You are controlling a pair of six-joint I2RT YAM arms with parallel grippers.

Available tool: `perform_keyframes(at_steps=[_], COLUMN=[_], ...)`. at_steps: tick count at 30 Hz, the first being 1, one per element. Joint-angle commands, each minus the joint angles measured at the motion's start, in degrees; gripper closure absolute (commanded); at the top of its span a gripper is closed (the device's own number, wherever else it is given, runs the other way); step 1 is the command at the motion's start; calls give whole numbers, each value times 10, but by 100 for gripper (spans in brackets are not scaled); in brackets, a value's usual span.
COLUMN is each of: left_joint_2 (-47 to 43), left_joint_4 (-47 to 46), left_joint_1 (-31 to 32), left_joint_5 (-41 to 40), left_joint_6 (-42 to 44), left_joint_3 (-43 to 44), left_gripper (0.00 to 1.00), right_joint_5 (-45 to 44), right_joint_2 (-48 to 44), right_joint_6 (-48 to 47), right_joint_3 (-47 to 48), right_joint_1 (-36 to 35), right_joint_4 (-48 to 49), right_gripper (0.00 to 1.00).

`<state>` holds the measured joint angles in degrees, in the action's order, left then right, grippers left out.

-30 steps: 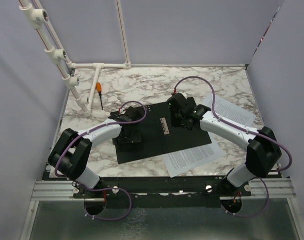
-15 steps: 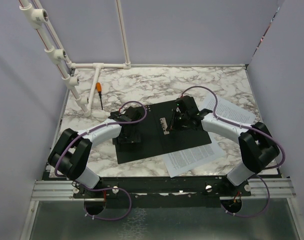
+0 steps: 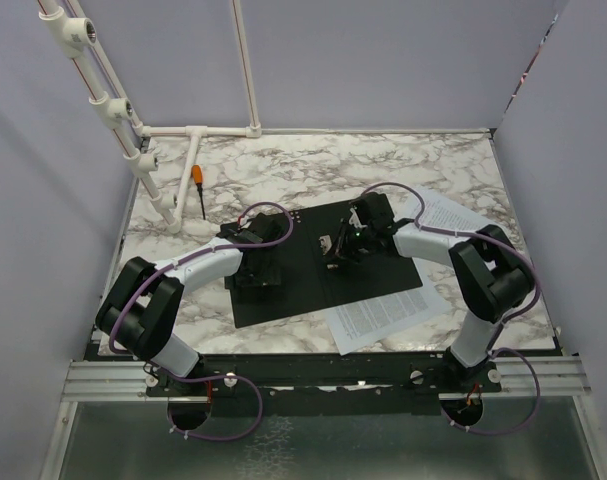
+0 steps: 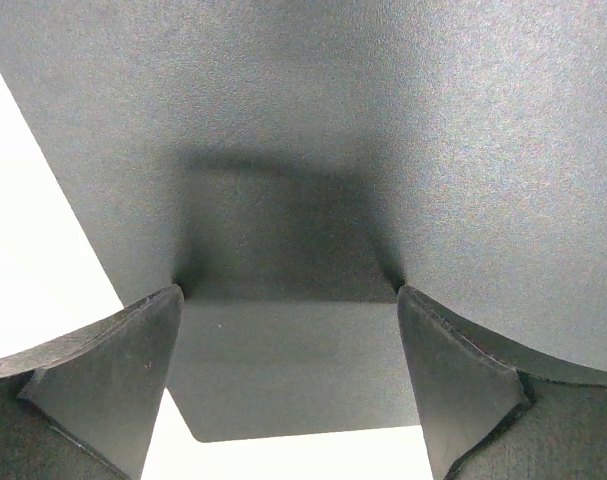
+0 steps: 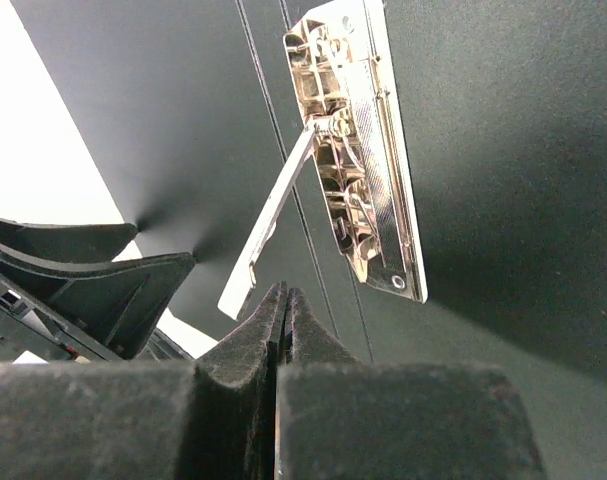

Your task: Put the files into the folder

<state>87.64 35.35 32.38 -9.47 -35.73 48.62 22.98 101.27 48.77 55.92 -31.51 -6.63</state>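
Observation:
The folder [image 3: 283, 300] lies open on the marble table, black inside up, with its metal spine clip [image 3: 330, 250] in the middle. In the right wrist view the clip [image 5: 373, 150] has its lever [image 5: 268, 230] raised. My right gripper [image 5: 286, 297] is shut and empty, its tips just below the lever's end. My left gripper [image 4: 288, 300] is open, and its fingertips [image 4: 133, 360] press on the folder's left half [image 4: 383, 120]. The files [image 3: 383, 315] are white printed sheets lying partly under the folder's right edge, with more paper [image 3: 468, 222] behind the right arm.
An orange-handled screwdriver [image 3: 197, 182] lies at the back left beside a white pipe frame [image 3: 198, 132]. Grey walls close in the table on three sides. The left gripper's fingers [image 5: 93, 275] show at the left of the right wrist view.
My right gripper has moved left and down over the folder to the spine clip, and its arm has folded in. The left arm has stayed still on the folder.

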Motion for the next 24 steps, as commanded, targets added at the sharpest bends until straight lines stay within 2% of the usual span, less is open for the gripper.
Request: perform_keyframes(at_steps=[1, 24], left_joint_2=[8, 9], left_joint_4=[5, 5], left_joint_1=[1, 1], left_joint_5=[17, 12], left_joint_6=[5, 8], left_joint_3=[-21, -22], left_gripper=[11, 11], right_joint_5=[29, 14], right_joint_2=[25, 158], right_joint_6=[21, 2], right_joint_3=[20, 193], right_joint_1=[9, 50], right_joint_4=[28, -22], right_gripper=[99, 100])
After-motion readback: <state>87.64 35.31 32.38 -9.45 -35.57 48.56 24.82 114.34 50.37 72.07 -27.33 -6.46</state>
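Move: The clip's raised lever lies about 2 cm ahead of the right hand's shut fingertips and about 1 cm below. The clip's body is centred some 3 cm ahead, 2 cm to the right and 3 cm below; the rivet holes at the folder's far edge are about 12 cm ahead and 8 cm left. From the left hand the lever lies roughly 8 cm ahead and 17 cm right, about 1 cm above. The right hand, fingers still shut, sweeps about 8 cm forward along the clip, pushing the lever over. ##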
